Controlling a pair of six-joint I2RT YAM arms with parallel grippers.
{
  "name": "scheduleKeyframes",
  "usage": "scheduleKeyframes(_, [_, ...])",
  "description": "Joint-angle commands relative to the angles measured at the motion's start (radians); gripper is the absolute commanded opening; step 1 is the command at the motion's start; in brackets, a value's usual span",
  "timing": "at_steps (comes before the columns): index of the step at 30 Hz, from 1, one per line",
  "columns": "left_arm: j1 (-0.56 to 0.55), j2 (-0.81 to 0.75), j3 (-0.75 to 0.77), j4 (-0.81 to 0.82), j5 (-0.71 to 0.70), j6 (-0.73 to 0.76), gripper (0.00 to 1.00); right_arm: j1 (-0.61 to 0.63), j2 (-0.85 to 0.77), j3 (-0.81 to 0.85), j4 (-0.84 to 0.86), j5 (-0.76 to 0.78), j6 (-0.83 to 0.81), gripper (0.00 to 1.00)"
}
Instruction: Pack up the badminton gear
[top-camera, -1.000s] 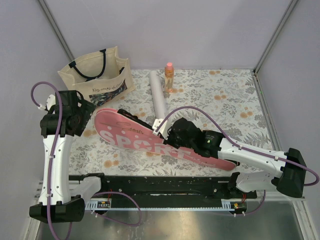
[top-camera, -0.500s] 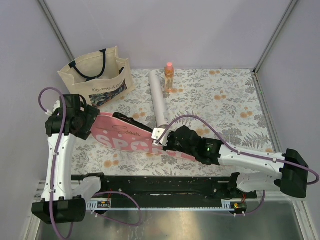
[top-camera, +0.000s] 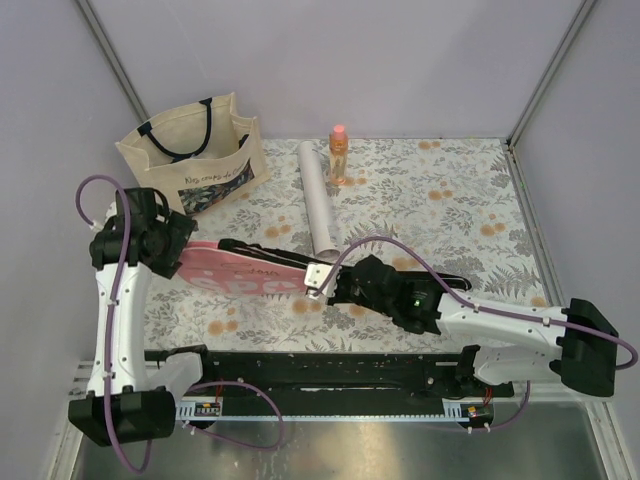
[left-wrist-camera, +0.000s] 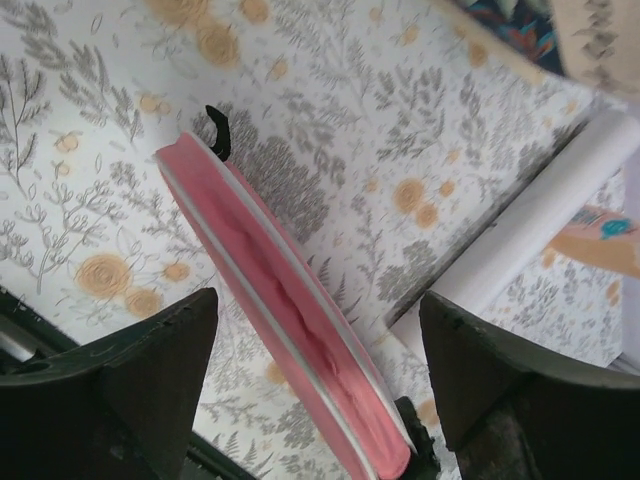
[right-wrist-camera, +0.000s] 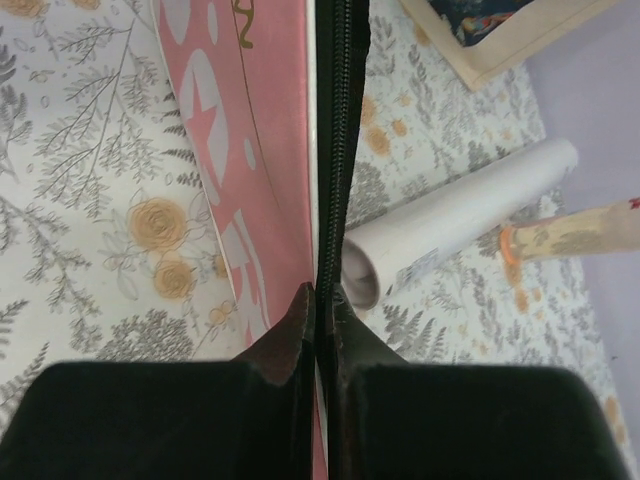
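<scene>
The pink cover (top-camera: 240, 272) lettered "SPORT" stands tipped up on its long edge across the middle of the table. My right gripper (top-camera: 322, 285) is shut on the cover's black zipper edge (right-wrist-camera: 335, 150), and the pink lettered face (right-wrist-camera: 260, 150) slopes away to the left of the jaws (right-wrist-camera: 322, 295). My left gripper (top-camera: 180, 250) is open at the cover's wide end. In the left wrist view the cover (left-wrist-camera: 290, 310) runs edge-on between the fingers (left-wrist-camera: 150, 370), touching neither. The white tube (top-camera: 319, 200) lies behind the cover, and shows as well in the wrist views (left-wrist-camera: 540, 220) (right-wrist-camera: 450, 225).
A beige tote bag (top-camera: 195, 150) with black straps stands at the back left. An orange bottle (top-camera: 339, 155) with a pink cap stands beside the tube's far end. The floral cloth (top-camera: 450, 200) covers the table, and a black rail (top-camera: 320, 365) runs along the near edge.
The cover has tipped further up onto its edge, still held by the right gripper, which stayed about in place. The left gripper came down over the wide end.
</scene>
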Motion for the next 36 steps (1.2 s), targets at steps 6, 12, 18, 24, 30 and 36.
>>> scheduleKeyframes(6, [0.006,-0.15,-0.181,0.015,0.069,0.034,0.78,0.012,-0.145,-0.114,0.054,-0.158,0.239,0.03])
scheduleKeyframes(12, [0.006,-0.161,-0.179,0.002,0.076,0.042,0.65,0.012,-0.16,-0.093,0.036,-0.18,0.336,0.06])
scheduleKeyframes(18, [0.006,-0.187,-0.182,-0.001,0.059,0.03,0.38,0.01,-0.108,0.071,-0.034,-0.109,0.572,0.33])
scheduleKeyframes(24, [0.006,-0.202,-0.202,-0.001,0.056,0.002,0.19,0.012,0.027,0.26,0.013,-0.217,0.765,0.48])
scheduleKeyframes(30, [0.006,-0.21,-0.202,-0.013,0.052,-0.006,0.16,0.004,0.215,0.405,0.027,-0.348,0.638,0.63])
scheduleKeyframes(36, [0.006,-0.217,-0.214,-0.016,0.046,-0.024,0.16,-0.001,0.346,0.502,0.024,-0.436,0.586,0.71])
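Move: My open left hand hovers over the left end of the pink racket bag, which lies about 4 cm below it and roughly 1 cm back. The tote stands some 42 cm ahead of this hand, about level sideways. My right hand is shut on the bag's zipped edge partway along. From there the bag's left end is roughly 32 cm left and 3 cm ahead, and the white tube's middle about 37 cm ahead, 2 cm left, near 15 cm lower. I bring my left hand back and down about 6 cm and close its fingers on the bag's left end. My right hand draws its grip back some 4 cm, then opens and comes free of the bag. It rises, sweeps about 13 cm left along the bag towards my left hand, tips down some 40 degrees, and sinks a little, fingers open. ##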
